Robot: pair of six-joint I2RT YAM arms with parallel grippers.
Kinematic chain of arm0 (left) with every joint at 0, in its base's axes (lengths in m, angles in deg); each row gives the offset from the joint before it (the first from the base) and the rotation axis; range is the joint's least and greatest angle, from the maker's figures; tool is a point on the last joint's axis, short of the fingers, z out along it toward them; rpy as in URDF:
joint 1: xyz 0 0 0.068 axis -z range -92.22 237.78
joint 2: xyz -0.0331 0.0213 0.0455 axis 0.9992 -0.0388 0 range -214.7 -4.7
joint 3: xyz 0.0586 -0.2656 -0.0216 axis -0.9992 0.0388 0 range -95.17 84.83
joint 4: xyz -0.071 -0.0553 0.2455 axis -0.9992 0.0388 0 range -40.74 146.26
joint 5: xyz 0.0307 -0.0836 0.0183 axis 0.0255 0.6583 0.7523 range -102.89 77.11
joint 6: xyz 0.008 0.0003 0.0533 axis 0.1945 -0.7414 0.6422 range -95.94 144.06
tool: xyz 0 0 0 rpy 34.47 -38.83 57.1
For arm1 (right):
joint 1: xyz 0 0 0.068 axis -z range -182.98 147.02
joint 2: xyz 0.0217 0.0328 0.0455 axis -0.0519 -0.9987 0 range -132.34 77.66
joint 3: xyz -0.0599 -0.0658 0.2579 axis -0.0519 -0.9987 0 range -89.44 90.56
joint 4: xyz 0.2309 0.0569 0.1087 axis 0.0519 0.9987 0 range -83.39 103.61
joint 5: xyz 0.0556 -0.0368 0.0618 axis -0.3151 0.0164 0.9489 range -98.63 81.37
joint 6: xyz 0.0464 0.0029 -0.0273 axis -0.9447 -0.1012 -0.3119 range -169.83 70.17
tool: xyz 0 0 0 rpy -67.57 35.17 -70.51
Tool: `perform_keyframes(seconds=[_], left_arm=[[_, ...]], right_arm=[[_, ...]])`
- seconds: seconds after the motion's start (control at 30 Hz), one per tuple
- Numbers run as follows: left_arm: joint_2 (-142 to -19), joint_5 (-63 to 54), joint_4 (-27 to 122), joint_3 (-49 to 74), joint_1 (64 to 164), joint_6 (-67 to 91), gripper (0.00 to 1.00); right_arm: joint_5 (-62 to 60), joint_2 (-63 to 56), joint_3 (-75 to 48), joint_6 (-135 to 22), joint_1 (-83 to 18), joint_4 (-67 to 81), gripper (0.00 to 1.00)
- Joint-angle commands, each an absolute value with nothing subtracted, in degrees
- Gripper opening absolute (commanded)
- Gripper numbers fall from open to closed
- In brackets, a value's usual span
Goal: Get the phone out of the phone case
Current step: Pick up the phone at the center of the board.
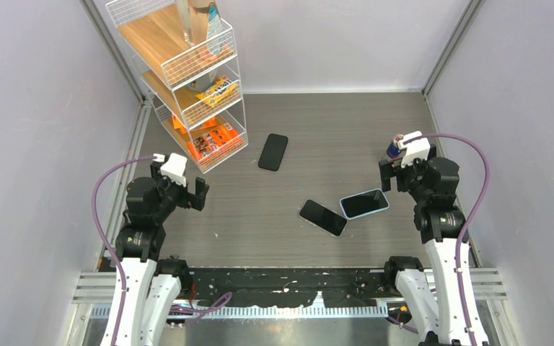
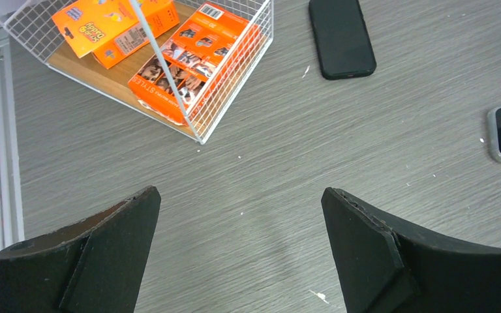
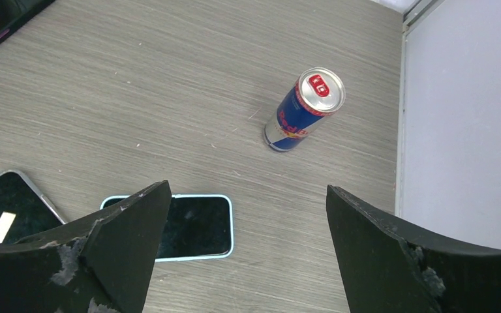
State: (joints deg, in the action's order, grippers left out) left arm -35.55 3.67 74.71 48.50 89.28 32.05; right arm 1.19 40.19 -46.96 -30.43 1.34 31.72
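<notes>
A phone in a light-blue phone case (image 1: 364,203) lies screen-up on the table, right of the middle; the right wrist view shows the case (image 3: 196,226) partly behind my left finger. A dark phone with a grey rim (image 1: 323,217) lies just left of it, touching or nearly touching. A black phone-shaped slab (image 1: 273,151) lies farther back. My right gripper (image 1: 397,175) hovers open a little right of and beyond the cased phone, holding nothing (image 3: 248,195). My left gripper (image 1: 187,189) hangs open over bare table at the left (image 2: 241,202), far from all phones.
A blue and silver drink can (image 3: 303,109) stands just beyond my right gripper, near the right wall (image 3: 463,130). A white wire shelf rack (image 1: 187,86) with orange snack boxes (image 2: 196,59) stands at the back left, close ahead of my left gripper.
</notes>
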Motion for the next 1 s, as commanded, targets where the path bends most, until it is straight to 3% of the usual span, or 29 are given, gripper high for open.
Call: perform_keyframes(seconds=[0.0, 0.23, 0.6, 0.97], left_arm=[[-35.4, 7.44, 74.65, 47.08, 89.01, 32.2, 0.99], [-35.81, 9.43, 74.75, 47.78, 89.01, 32.8, 0.99], [-37.07, 11.37, 74.61, 48.25, 88.98, 33.45, 0.99], [-37.64, 11.62, 74.13, 48.64, 89.01, 33.8, 0.99]], right_arm=[[5.12, 36.7, -44.53, -27.14, 1.47, 34.73, 0.95], [13.51, 30.92, -45.37, -11.68, 0.14, 41.83, 0.95], [8.2, 20.58, -48.55, 10.51, -4.9, 47.99, 0.95], [3.37, 10.79, -46.8, 23.08, -14.08, 48.71, 0.95]])
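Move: The light-blue-rimmed phone lies about 9 cm to the right hand's left, level with it fore and aft and some 22 cm below. The clear-cased phone is 13 cm farther left and 5 cm nearer the base than that phone; the can stands about 18 cm straight ahead of the right hand. From the idle left hand, the light-blue-rimmed phone is roughly 54 cm right, 2 cm ahead and 20 cm down. Right hand, open, drops 16 cm and left towards the light-blue-rimmed phone, pitching down and swinging counter-clockwise about 45 degrees. ##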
